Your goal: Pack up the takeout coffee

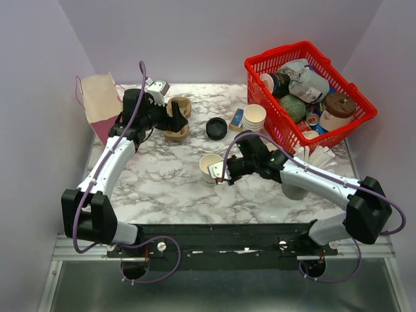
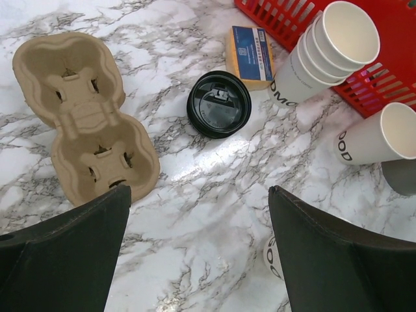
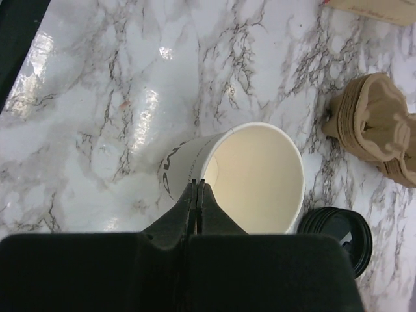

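The takeout coffee's white paper cup [image 1: 209, 165] stands open on the marble, cream inside [image 3: 257, 175]. My right gripper [image 3: 198, 184] is shut on its near rim, one finger inside the wall and one outside. Its round black lid [image 1: 216, 128] lies flat on the table apart from the cup, toward the back [image 2: 219, 104]. A brown pulp cup carrier [image 2: 84, 120] sits at the back left. My left gripper [image 2: 198, 214] hangs open above the marble just beside the carrier, nothing between its fingers. A sliver of the cup [image 2: 273, 257] shows by its right finger.
A red basket [image 1: 279, 53] full of packages stands at back right. In front of it are a stack of nested white cups [image 2: 325, 55], a single lidless cup [image 2: 383, 136] and a small blue-and-yellow box [image 2: 250, 55]. A paper bag [image 1: 101, 97] leans at back left.
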Available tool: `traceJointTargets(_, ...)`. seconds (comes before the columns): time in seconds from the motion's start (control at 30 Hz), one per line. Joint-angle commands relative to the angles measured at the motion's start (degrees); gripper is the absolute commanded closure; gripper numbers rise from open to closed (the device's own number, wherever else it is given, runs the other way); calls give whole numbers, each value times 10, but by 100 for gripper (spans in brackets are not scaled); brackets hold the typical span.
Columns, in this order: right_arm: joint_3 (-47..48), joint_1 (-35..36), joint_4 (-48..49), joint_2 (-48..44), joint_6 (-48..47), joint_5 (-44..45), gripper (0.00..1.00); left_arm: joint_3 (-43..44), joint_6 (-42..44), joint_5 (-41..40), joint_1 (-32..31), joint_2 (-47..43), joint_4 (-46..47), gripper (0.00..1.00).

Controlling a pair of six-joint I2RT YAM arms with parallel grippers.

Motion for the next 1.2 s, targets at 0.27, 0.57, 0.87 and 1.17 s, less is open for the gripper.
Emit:
traceJointTargets(0.27,-32,5,11,-8,-51,17,79,-1,-21,20,4,25,15,6)
traceJointTargets(0.57,12,-19,-85,-63,-83,33,41,48,-13,41,-5,52,3,6)
traceJointTargets(0.87,144,-105,-132,-79,120,78,35,208,145,-12,-51,156,-98,11)
traceJointTargets(1.17,554,-211,-220,12,422,100,26,570,364,47,-102,426,-410,54)
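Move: The right hand still pinches a paper cup by its rim, the cup's middle about 2 cm ahead, 3 cm left and 4 cm below. From this hand the standing cup is 8 cm ahead and 20 cm right, the cup stack 22 cm ahead and 13 cm right. From the empty left hand the black lids lie about 10 cm ahead, 14 cm right and 19 cm down; the carriers are 13 cm ahead, 2 cm left, the small box 14 cm ahead, 24 cm right. The right hand eases the paper cup down about 2 cm onto the marble, opens to let go of the rim and slips off to the right, then climbs away fast, some 26 cm up and 14 cm forward with more drift to the right, its wrist swinging roughly 40 degrees clockwise. The left hand dips slightly, then sweeps forward and right some 10 cm each way towards the black lids, turning clockwise with its left side rising and closing its fingers to about half open, touching nothing. ##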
